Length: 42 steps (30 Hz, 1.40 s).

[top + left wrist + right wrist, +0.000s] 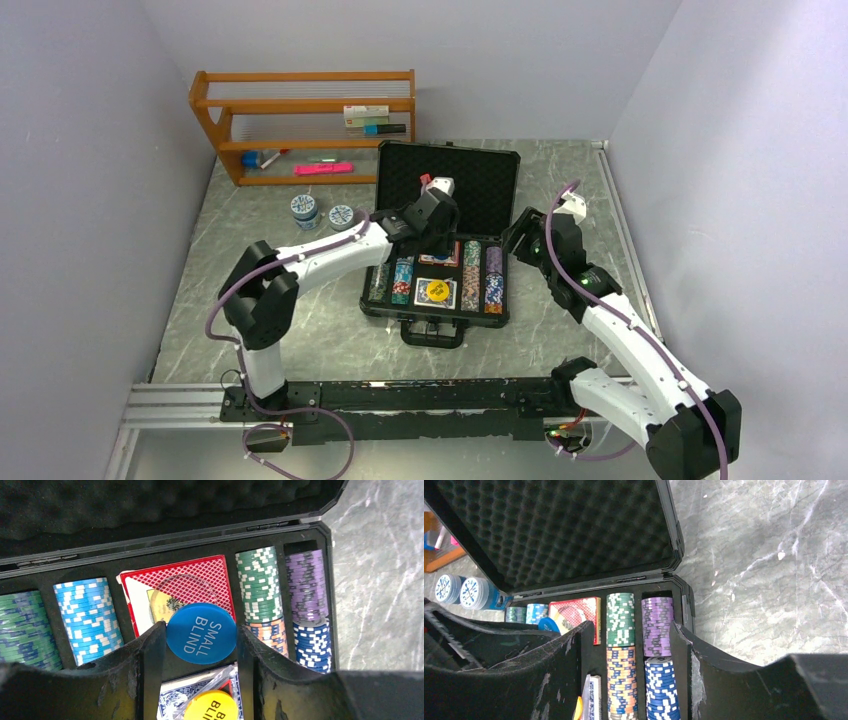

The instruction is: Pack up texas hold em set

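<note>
The black briefcase (485, 172) lies open mid-table, its foam lid up. Striped chip stacks (257, 582) fill its side slots. A red card deck (195, 577) and a blue deck (170, 700) lie in the middle slots, and a yellow button (212, 707) rests on the blue deck. My left gripper (201, 636) hangs over the case centre, shut on a blue "SMALL BLIND" button (201, 630) held by its edges. My right gripper (630, 627) hovers open above the case's right chip columns (656, 625) with nothing between its fingers.
Two round blue-and-white tubs (305, 210) (341, 216) stand just left of the case. A wooden shelf (300, 78) with markers and small items sits at the back left. Bare marble table (560, 180) lies right of the case.
</note>
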Motion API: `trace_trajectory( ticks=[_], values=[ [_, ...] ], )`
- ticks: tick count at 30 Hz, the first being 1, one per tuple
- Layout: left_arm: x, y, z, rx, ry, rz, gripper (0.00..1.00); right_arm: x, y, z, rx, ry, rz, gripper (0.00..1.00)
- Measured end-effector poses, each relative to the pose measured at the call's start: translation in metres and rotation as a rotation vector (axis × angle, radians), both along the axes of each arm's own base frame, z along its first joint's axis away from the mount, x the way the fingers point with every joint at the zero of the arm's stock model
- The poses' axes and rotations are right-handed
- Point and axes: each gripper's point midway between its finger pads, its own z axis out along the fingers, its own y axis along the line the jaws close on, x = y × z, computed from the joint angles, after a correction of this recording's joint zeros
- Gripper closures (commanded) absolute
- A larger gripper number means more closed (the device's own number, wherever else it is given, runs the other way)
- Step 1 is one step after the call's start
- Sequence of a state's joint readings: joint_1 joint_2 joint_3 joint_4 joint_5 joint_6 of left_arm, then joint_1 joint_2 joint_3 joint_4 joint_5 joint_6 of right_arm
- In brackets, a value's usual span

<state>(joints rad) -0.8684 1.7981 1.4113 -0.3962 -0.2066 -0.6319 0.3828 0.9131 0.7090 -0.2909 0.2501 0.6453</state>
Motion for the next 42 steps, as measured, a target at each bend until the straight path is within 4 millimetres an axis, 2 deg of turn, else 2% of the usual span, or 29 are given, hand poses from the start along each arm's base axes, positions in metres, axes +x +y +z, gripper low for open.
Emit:
trace_trajectory(
  ticks=[9,20,28,42],
  values=[
    [-0.003,0.004,-0.026,0.105,0.035,0.017,0.53,0.0,-0.001,-0.001,-0.008,0.0,-0.002,0.39],
    [0.002,0.002,-0.031,0.119,0.027,0.027,0.52,0.0,-0.002,-0.001,-0.011,0.0,0.0,0.38],
    [0.012,-0.001,-0.033,0.134,0.006,0.051,0.46,0.0,-0.002,-0.001,-0.011,0.0,0.0,0.39],
    [0.014,-0.002,-0.029,0.128,-0.011,0.047,0.16,0.0,-0.002,-0.001,-0.011,0.0,-0.002,0.38]
  ],
)
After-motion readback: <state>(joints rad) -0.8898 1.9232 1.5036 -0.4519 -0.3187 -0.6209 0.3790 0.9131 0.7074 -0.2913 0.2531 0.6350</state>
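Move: Above the red card deck in the case, the left hand already holds the blue small blind button; the deck's middle is about 4 cm below and 2 cm ahead. Level with the deck, the light-blue chips stand 7 cm to its left and the green chips 7 cm to its right; the blue card deck lies some 9 cm nearer the base than it. From the right hand the red deck is about 15 cm left, 2 cm ahead and 9 cm below. Lowering the small blind button about 3 cm towards the red deck, the left hand tips its fingers slightly steeper, some 8 degrees, then eases forward roughly 1.5 cm over the deck. With the button down on top, the fingers spread and let go of it, the hand just beginning to rise. ##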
